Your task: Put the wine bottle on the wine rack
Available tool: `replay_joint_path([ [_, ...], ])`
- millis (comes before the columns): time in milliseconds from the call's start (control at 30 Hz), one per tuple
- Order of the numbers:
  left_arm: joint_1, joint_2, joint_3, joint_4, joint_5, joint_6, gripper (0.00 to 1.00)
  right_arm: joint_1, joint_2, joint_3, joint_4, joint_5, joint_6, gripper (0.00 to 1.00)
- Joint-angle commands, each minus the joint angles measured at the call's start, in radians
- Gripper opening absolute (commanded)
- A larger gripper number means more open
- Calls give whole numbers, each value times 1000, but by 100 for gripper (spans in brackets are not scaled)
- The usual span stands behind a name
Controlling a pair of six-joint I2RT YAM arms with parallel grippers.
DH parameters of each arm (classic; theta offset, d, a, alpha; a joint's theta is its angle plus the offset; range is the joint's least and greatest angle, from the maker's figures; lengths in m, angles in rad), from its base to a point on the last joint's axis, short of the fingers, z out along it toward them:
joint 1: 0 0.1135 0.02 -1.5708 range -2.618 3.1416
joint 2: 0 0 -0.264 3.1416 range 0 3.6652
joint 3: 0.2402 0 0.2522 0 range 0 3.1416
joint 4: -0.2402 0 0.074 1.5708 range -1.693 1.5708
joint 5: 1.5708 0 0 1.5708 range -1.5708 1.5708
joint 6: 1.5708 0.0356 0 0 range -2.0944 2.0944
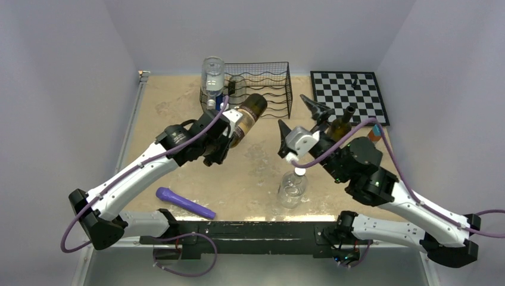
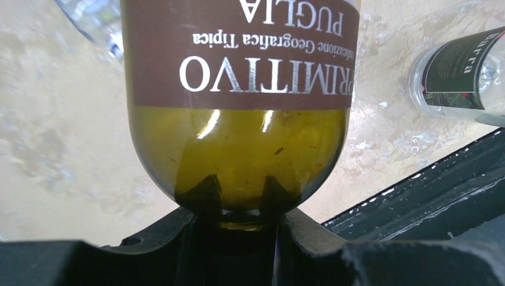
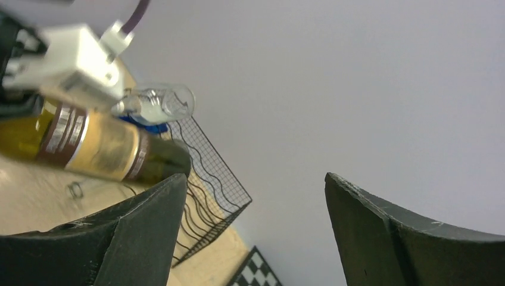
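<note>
The wine bottle is olive green glass with a brown label. It hangs tilted above the table, its base pointing at the wine rack, a black wire box at the back. My left gripper is shut on its neck. In the left wrist view the fingers pinch the neck below the bottle's shoulder. My right gripper stands open and empty right of the bottle. In the right wrist view its open gripper frames the wall, with the wine bottle and the rack at left.
A clear bottle stands upended at the rack's left end. A chessboard lies back right, with a dark bottle in front of it. A clear plastic bottle and a purple object sit near the front edge.
</note>
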Motion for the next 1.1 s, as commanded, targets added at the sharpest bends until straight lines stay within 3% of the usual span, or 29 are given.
replay_joint_path([
  [0, 1, -52, -96, 224, 61, -159, 0, -2, -21, 86, -73, 114, 309, 88],
  [367, 0, 8, -344, 500, 27, -278, 0, -6, -77, 59, -165, 129, 522, 89],
  [733, 25, 287, -248, 650, 89, -330, 0, -6, -168, 56, -209, 40, 641, 91],
  [1067, 29, 391, -169, 711, 51, -318, 0, -6, -215, 43, -252, 45, 653, 91],
])
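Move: The left gripper still holds the wine bottle by its neck, base end pointing forward, right and up. The rack slot it is bound for lies about 28 cm ahead, 15 cm right and 17 cm below. The clear bottle already racked is some 27 cm ahead and 8 cm right, the blue carton 26 cm ahead in line with the hand, both about 17 cm lower. From the empty right hand, that slot is roughly 28 cm ahead, 8 cm left and 36 cm below. Bring the left gripper down about 16 cm towards the open part of the rack, easing slightly back at first, then out to the right and forward as it sinks. Keep the neck pinched, tip the bottle's base end down and swing the wrist counter-clockwise, each some 13 degrees. Draw the open, empty right hand back and about 5 cm right, rolling and tipping it down. ##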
